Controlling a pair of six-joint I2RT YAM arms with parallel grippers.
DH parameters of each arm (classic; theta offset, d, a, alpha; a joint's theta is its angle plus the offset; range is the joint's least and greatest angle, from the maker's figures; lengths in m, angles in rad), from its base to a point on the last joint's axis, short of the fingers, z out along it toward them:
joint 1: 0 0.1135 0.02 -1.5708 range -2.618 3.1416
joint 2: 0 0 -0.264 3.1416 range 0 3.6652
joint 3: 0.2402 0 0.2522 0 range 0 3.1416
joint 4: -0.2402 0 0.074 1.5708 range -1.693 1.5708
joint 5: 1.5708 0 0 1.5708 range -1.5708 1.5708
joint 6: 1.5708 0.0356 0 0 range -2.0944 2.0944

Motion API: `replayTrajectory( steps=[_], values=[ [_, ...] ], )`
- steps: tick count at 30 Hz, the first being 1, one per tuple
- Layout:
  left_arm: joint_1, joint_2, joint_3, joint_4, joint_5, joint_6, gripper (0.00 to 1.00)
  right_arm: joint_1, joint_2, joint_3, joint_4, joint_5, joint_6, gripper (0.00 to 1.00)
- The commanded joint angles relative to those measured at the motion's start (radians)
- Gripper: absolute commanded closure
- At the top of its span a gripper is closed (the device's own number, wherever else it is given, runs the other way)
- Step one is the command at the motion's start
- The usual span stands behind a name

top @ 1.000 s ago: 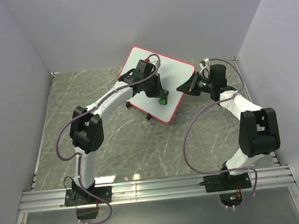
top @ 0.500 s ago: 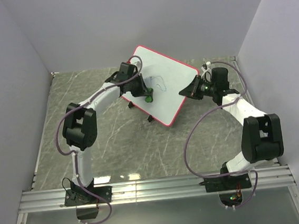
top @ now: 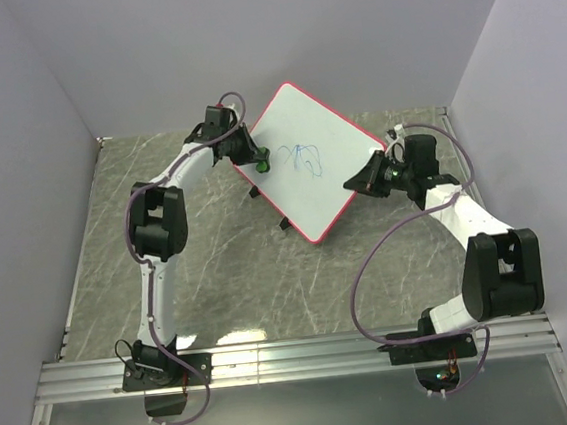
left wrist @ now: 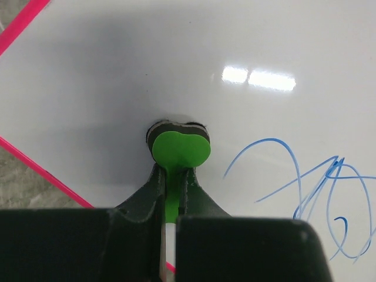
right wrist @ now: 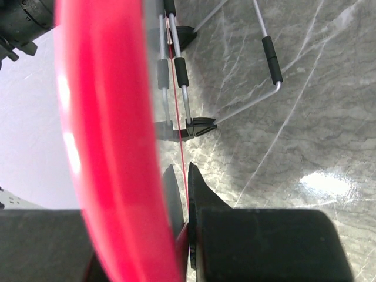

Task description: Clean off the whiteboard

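Observation:
The whiteboard (top: 314,197), white with a red-pink rim, stands tilted at the back of the table, with a blue scribble (top: 304,158) near its middle. My left gripper (top: 256,159) is shut on a small green eraser (top: 262,161) at the board's left part. In the left wrist view the eraser (left wrist: 180,150) presses on the white face (left wrist: 117,64), left of the scribble (left wrist: 320,188). My right gripper (top: 360,180) clamps the board's right edge. In the right wrist view the red rim (right wrist: 106,129) runs between the fingers of that gripper (right wrist: 183,194).
Under the board, thin wire legs (right wrist: 183,82) with black feet (right wrist: 200,126) rest on the grey marbled tabletop (top: 219,269). Grey walls close in the left, back and right. A metal rail (top: 297,357) runs along the near edge.
My left gripper has carried the eraser up and left across the board, uncovering the blue scribble. The board has turned, and my right gripper has shifted slightly lower with its edge.

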Motion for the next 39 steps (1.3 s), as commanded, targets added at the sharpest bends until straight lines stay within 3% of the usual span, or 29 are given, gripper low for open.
replayTrajectory(
  steps=[1, 8, 15, 19, 23, 31, 36, 39],
  values=[
    [-0.057, 0.05, 0.013, 0.011, 0.11, 0.051, 1.0, 0.045, 0.018, 0.01, -0.198, 0.021, -0.04, 1.0],
    [-0.177, -0.002, 0.026, -0.046, 0.243, 0.131, 1.0, 0.085, 0.068, 0.035, -0.16, 0.026, -0.015, 1.0],
    [-0.312, -0.025, -0.034, -0.048, 0.257, 0.111, 1.0, 0.15, 0.087, 0.029, -0.145, 0.038, 0.0, 1.0],
    [-0.324, -0.014, -0.033, -0.046, 0.266, 0.103, 1.0, 0.18, 0.09, 0.022, -0.14, 0.039, 0.006, 1.0],
    [-0.291, 0.009, 0.027, -0.083, 0.155, 0.117, 1.0, 0.196, 0.082, 0.024, -0.169, 0.05, -0.007, 1.0],
    [-0.073, 0.197, 0.276, -0.169, -0.035, 0.07, 1.0, 0.2, 0.064, 0.022, -0.215, 0.061, -0.029, 1.0],
    [0.007, 0.323, 0.427, -0.175, -0.051, 0.013, 1.0, 0.212, 0.085, 0.03, -0.244, 0.066, -0.041, 1.0],
    [0.01, 0.322, 0.406, -0.161, -0.042, 0.017, 1.0, 0.22, 0.11, 0.055, -0.247, 0.067, -0.041, 1.0]
  ],
)
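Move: About 10 cm to the right of the left hand and 3 cm back, a little above it on the sloping whiteboard, lies the blue drawing. The board's left corner is some 6 cm to that hand's left, level with it fore and aft and slightly lower. The right gripper sits at the board's rim, about 22 cm to the left hand's right and 9 cm back; from the right gripper the drawing is roughly 12 cm left, 7 cm ahead, somewhat lower. Wiping with the green eraser still pinched, the left hand sweeps right and back across the drawing, about 18 cm, climbing the slope as the wrist swings some 25 degrees clockwise. It then reverses left and forward, turning back and sinking, to finish about 6 cm ahead of its start near the upper-left edge. The right hand stays at the rim, drifting about 3 cm left. ##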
